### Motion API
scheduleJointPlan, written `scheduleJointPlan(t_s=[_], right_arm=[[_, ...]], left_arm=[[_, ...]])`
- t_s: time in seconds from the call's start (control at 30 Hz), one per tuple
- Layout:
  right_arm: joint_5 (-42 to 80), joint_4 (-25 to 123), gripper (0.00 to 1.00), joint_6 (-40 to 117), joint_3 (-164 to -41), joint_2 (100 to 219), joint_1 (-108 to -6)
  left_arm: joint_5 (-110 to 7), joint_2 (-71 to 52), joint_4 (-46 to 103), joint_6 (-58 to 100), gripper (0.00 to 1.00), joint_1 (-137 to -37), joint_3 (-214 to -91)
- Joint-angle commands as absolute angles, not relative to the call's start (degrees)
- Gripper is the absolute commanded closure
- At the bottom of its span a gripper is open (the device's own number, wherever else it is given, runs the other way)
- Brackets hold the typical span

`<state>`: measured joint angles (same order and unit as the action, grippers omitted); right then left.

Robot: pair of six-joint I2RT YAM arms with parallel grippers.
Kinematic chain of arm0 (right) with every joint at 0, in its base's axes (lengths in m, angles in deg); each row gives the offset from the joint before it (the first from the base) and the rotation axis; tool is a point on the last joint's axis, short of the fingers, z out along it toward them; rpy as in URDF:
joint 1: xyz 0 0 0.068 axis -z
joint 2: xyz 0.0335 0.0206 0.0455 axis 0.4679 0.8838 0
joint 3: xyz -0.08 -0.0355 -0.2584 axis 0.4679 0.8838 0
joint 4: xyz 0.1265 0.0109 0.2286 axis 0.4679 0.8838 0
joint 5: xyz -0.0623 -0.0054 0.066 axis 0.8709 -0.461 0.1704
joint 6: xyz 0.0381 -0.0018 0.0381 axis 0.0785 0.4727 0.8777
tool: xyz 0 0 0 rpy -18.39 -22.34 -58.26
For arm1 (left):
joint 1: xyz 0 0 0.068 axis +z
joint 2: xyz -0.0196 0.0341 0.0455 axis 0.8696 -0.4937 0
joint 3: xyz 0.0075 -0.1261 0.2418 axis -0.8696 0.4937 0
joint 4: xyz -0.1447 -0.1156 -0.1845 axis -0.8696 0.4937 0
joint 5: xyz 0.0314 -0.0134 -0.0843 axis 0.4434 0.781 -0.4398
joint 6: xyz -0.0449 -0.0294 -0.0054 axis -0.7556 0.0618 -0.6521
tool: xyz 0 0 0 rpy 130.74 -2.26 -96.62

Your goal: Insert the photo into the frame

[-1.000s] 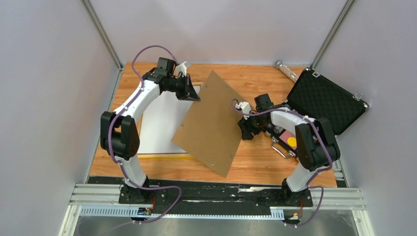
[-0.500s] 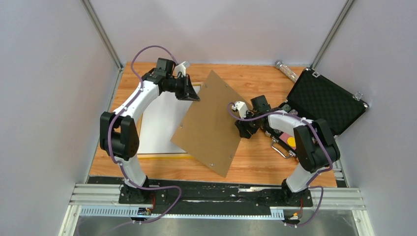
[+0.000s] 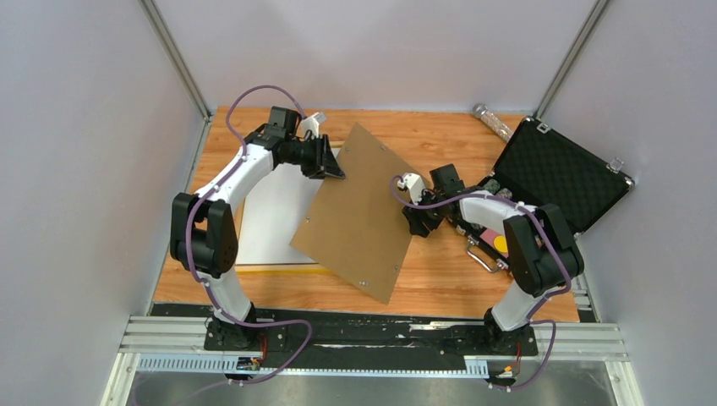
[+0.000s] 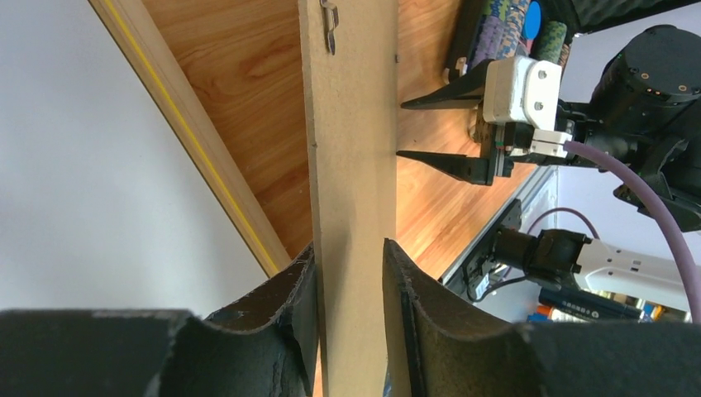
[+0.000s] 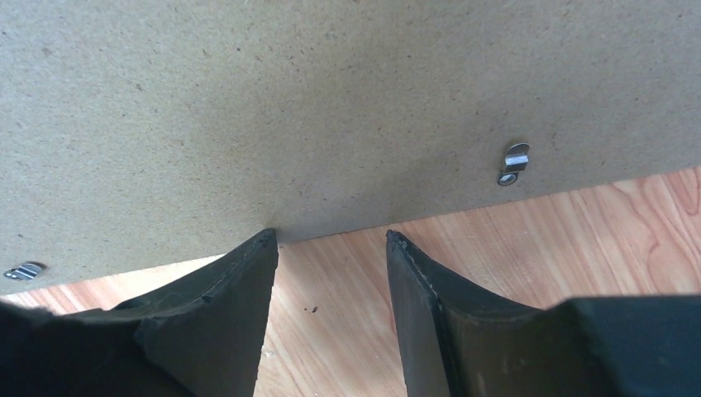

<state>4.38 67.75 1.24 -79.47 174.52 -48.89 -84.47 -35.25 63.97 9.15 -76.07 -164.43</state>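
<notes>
The yellow frame (image 3: pixel 279 267) lies flat on the left of the table, and a white rectangle (image 3: pixel 275 211) fills it. The photo's printed side is out of view. A brown backing board (image 3: pixel 359 211) with small clips leans tilted over the frame's right edge. My left gripper (image 3: pixel 334 165) straddles the board's far-left edge. In the left wrist view its jaws (image 4: pixel 350 246) stand open with the board (image 4: pixel 351 124) between them. My right gripper (image 5: pixel 329 234) is open at the board's right edge (image 5: pixel 347 116), one fingertip touching it, with bare wood between the fingers.
An open black foam-lined case (image 3: pixel 562 173) stands at the back right. A clear cylinder (image 3: pixel 492 121) lies by the back wall. A pink-and-yellow item (image 3: pixel 499 241) and a metal handle (image 3: pixel 482 254) sit beside the right arm. Grey walls close in on both sides.
My left gripper's jaws have parted from the board and its wrist has shifted slightly. The right gripper has shifted slightly at the board's edge. The board has slid a little leftward.
</notes>
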Motion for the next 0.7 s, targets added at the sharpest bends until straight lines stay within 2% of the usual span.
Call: scheduleJointPlan(t_s=[0.0, 0.23, 0.37, 0.47, 0.5, 0.67], right_arm=[[5.59, 63.65, 0.47, 1.81, -78.11, 177.49, -49.78], [5.59, 63.44, 0.48, 2.5, -78.61, 177.59, -49.81], [5.74, 63.36, 0.48, 2.62, -78.49, 177.46, -49.8], [6.31, 63.4, 0.48, 2.48, -78.15, 176.97, -49.83], [6.49, 63.4, 0.48, 2.51, -78.12, 176.59, -49.86], [6.74, 63.62, 0.48, 3.75, -78.47, 173.14, -49.62]], left_arm=[[-89.63, -31.9, 61.08, 8.28, 0.61, -77.4, -163.03], [-91.53, -31.52, 59.95, 7.86, 0.69, -78.76, -162.47], [-91.77, -31.33, 59.76, 7.73, 0.81, -78.96, -162.43], [-91.5, -30.84, 59.99, 7.78, 0.97, -78.96, -162.6], [-91.38, -30.68, 60.04, 7.78, 0.99, -78.96, -162.64], [-89.95, -29.03, 60.11, 7.61, 1.0, -78.83, -162.04]])
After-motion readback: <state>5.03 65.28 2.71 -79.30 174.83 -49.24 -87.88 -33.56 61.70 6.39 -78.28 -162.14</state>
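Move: The backing board leans with its left edge raised between the left hand's loosely open fingers, its middle about 5 cm back, 6 to the right and 9 below that hand. The frame lies level with the left hand, some 12 cm to its left and 17 down. From the right hand, which is low at the board's bottom edge, the board's middle is about 1 cm ahead, 9 left and 8 up; the chip tray is some 20 cm right, 2 ahead. The left fingers close from partly open and pinch the backing board's raised edge afresh, while the hand shifts about 2 cm back and 2 cm to the right, dipping slightly and then rising about a centimetre. The right hand stays low with its fingers parted, its tips against the board's lower edge, creeping forward by less than a centimetre. ##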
